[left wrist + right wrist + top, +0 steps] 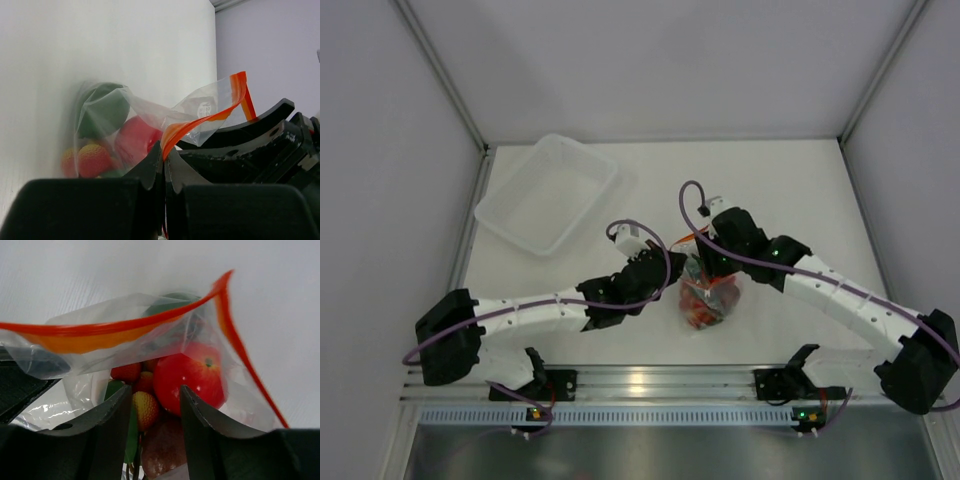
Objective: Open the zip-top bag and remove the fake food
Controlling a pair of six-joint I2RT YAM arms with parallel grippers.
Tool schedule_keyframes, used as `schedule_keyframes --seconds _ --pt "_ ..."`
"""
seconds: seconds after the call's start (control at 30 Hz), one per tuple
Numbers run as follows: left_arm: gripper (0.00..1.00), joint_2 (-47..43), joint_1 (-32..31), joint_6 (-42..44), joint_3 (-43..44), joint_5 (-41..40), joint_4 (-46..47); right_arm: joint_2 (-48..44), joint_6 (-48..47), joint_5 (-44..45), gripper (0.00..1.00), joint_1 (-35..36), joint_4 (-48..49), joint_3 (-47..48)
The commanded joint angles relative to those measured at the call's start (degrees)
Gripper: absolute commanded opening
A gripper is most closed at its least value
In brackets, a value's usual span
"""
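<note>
The zip-top bag (712,298) lies mid-table between both arms, clear with an orange-red zip strip (100,330) and its mouth gaping. My left gripper (165,156) is shut on one end of that strip (200,122). Inside the bag the fake food shows: a red apple (192,372), little red-yellow balls (146,409), a dark maroon ball (165,450) and a green ball (102,112). My right gripper (155,400) is open at the bag's mouth, with the food just beyond its fingertips and nothing gripped. From above, the left gripper (668,277) and right gripper (703,268) meet at the bag's top edge.
A rigid translucent tub (548,193) stands at the back left of the white table. White walls close in the table at the back and on both sides. The right arm's black fingers (250,135) sit close beside my left gripper.
</note>
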Motion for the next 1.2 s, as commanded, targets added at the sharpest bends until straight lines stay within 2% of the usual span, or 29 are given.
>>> schedule_keyframes --seconds 0.0,0.1,0.3,0.7,0.73,0.8,1.0,1.17 --pt "0.0 -0.44 0.06 1.17 2.76 0.87 2.5 -1.37 0.31 1.28 0.45 2.49 0.59 -1.1" --pt "0.0 0.53 0.06 1.95 3.9 2.1 2.5 0.21 -0.22 5.84 0.54 2.5 1.29 -3.03" --pt "0.0 1.32 0.06 3.98 4.78 3.34 2.41 5.13 1.19 10.86 0.61 2.5 2.53 -4.26" --pt "0.0 -0.17 0.06 6.79 2.15 0.61 2.41 9.53 4.52 6.03 0.69 2.5 8.23 -10.85" --pt "0.0 0.0 0.06 7.23 2.14 0.44 2.41 10.14 4.88 5.25 0.7 2.58 8.67 -11.29" --pt "0.0 0.0 0.06 7.67 2.14 0.43 2.32 10.76 5.58 4.63 0.8 2.5 9.81 -12.61" --pt "0.0 0.53 0.06 9.87 2.23 0.35 2.41 14.89 7.68 5.15 0.83 3.19 11.66 -14.89" --pt "0.0 1.14 0.06 9.87 2.32 0.35 2.41 13.58 8.4 5.32 0.77 3.64 13.16 -15.34"
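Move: The right hand hangs at the bag's open mouth. From it the red tomato lies about 10 cm below, some 3 cm ahead and 2 cm to the right. The strawberries are almost straight underneath, about 11 cm down and 1 cm left; the big green piece sits about 7 cm ahead and 12 cm down. From the left hand, already pinching the orange rim, the tomato is about 8 cm right, 3 cm ahead and 14 cm below. Down through the bag's mouth goes the right hand, sinking about 9 cm towards the tomato, veering a couple of centimetres right and back again, and easing slightly forward near the end. Its partly open fingers spread to nearly wide on the way. The left hand keeps its pinch on the orange rim, bobs briefly left and up, returns, and rolls its left side up a little. ##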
